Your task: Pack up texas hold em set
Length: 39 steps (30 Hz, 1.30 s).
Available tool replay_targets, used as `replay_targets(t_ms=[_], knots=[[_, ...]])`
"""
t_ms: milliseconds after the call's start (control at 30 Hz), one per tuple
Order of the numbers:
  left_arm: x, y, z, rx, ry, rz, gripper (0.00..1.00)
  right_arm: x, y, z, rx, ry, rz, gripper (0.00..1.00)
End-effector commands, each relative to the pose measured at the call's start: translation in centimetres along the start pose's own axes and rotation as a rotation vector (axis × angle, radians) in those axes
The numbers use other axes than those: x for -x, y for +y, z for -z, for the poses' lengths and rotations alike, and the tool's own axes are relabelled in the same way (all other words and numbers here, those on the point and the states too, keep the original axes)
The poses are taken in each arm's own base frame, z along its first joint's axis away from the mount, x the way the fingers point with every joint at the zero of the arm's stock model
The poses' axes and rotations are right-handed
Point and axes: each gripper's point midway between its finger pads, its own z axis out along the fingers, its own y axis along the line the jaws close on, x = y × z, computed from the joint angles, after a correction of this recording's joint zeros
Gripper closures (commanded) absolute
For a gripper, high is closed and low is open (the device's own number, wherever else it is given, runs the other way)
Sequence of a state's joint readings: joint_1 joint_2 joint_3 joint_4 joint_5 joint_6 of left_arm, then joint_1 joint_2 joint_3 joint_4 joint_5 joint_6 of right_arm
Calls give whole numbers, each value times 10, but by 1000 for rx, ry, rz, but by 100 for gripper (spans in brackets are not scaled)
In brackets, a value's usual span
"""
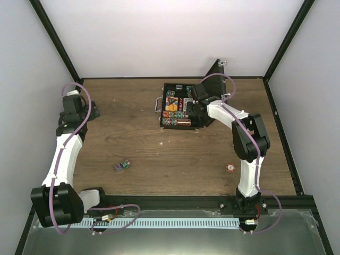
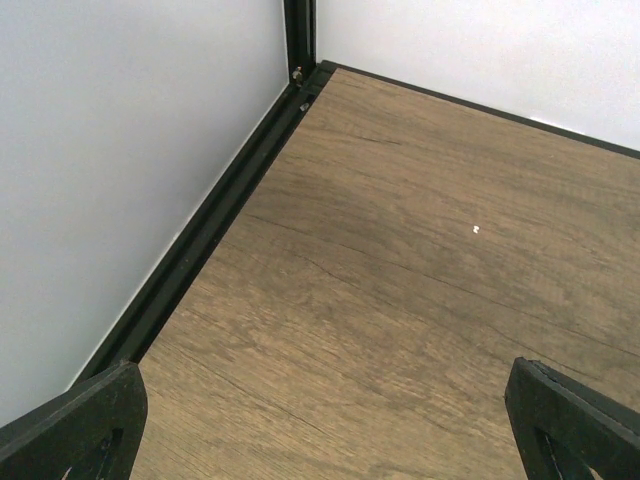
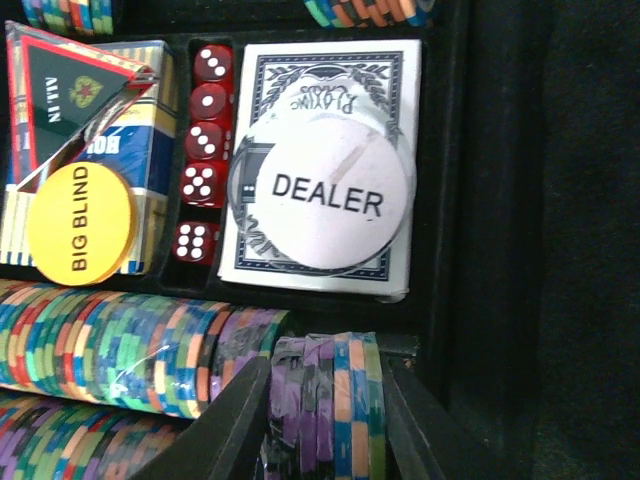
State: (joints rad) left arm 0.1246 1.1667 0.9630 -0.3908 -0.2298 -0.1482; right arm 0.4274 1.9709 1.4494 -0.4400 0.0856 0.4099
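Note:
The black briefcase (image 1: 163,109) of the texas hold em set lies open at the back middle of the table, its lid (image 1: 212,79) standing up. My right gripper (image 1: 192,109) is down inside it. In the right wrist view that gripper (image 3: 325,405) is shut on a short stack of purple, blue and green chips (image 3: 335,390), held on edge beside the right end of a chip row (image 3: 120,345). Behind them lie a card deck (image 3: 300,70) under the DEALER button (image 3: 320,190), red dice (image 3: 205,130) and a BIG BLIND button (image 3: 80,222). My left gripper (image 2: 325,410) hangs open over bare wood.
A loose purple and green chip stack (image 1: 121,166) lies on the table at front left. A red chip (image 1: 230,168) lies front right, near the right arm's base. The left arm (image 1: 74,103) is by the back left corner, close to the black frame rail (image 2: 200,240) and white wall.

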Motion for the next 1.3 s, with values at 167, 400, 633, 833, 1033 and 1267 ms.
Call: replay_targets(t_ms=[167,400,633,833,1033,1267], knots=[[0,-1,-3,-5,0,-6,0,8,12,-5,54,-5,-19,76],[-1,-1,-4,-5,4,-8,0,5,15,-7,77,11,-18,76],[-2,-1,-4,-4,5,-10,0,5,24,-6,115,18,-22,67],[-2,-1,-4,-4,7,-9,0,4,24,-6,115,22,-24,57],[-2,-1,-5,-2,7,-9,0,13,18,5,80,-23,-18,53],[1,0,-1,-2,-10,-10,0,36,38,59,126,-179,112,35]])
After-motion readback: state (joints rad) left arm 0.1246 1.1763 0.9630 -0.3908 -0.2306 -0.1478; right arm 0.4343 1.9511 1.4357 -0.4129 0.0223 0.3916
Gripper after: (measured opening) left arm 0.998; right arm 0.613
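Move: The right hand still pinches the short stack of chips over its place in the case, the open right end of the forward chip row, about 2 cm below and 1 cm left of the hand. That row's chips lie centred some 7 cm left, the dealer deck about 7 cm straight ahead, and the red dice 7 cm ahead and 4 cm left. The nearer chip row is roughly 3 cm back, 6 cm left. From the idle left hand, the place is 46 cm right, 10 ahead and 16 below. With the short stack still pinched, the right hand eases left and lowers it about 1.5 cm into the open end of the forward chip row. The fingers then spread and let go of the stack as the hand edges a little farther left, and at the very end it lifts about 2 cm clear. ##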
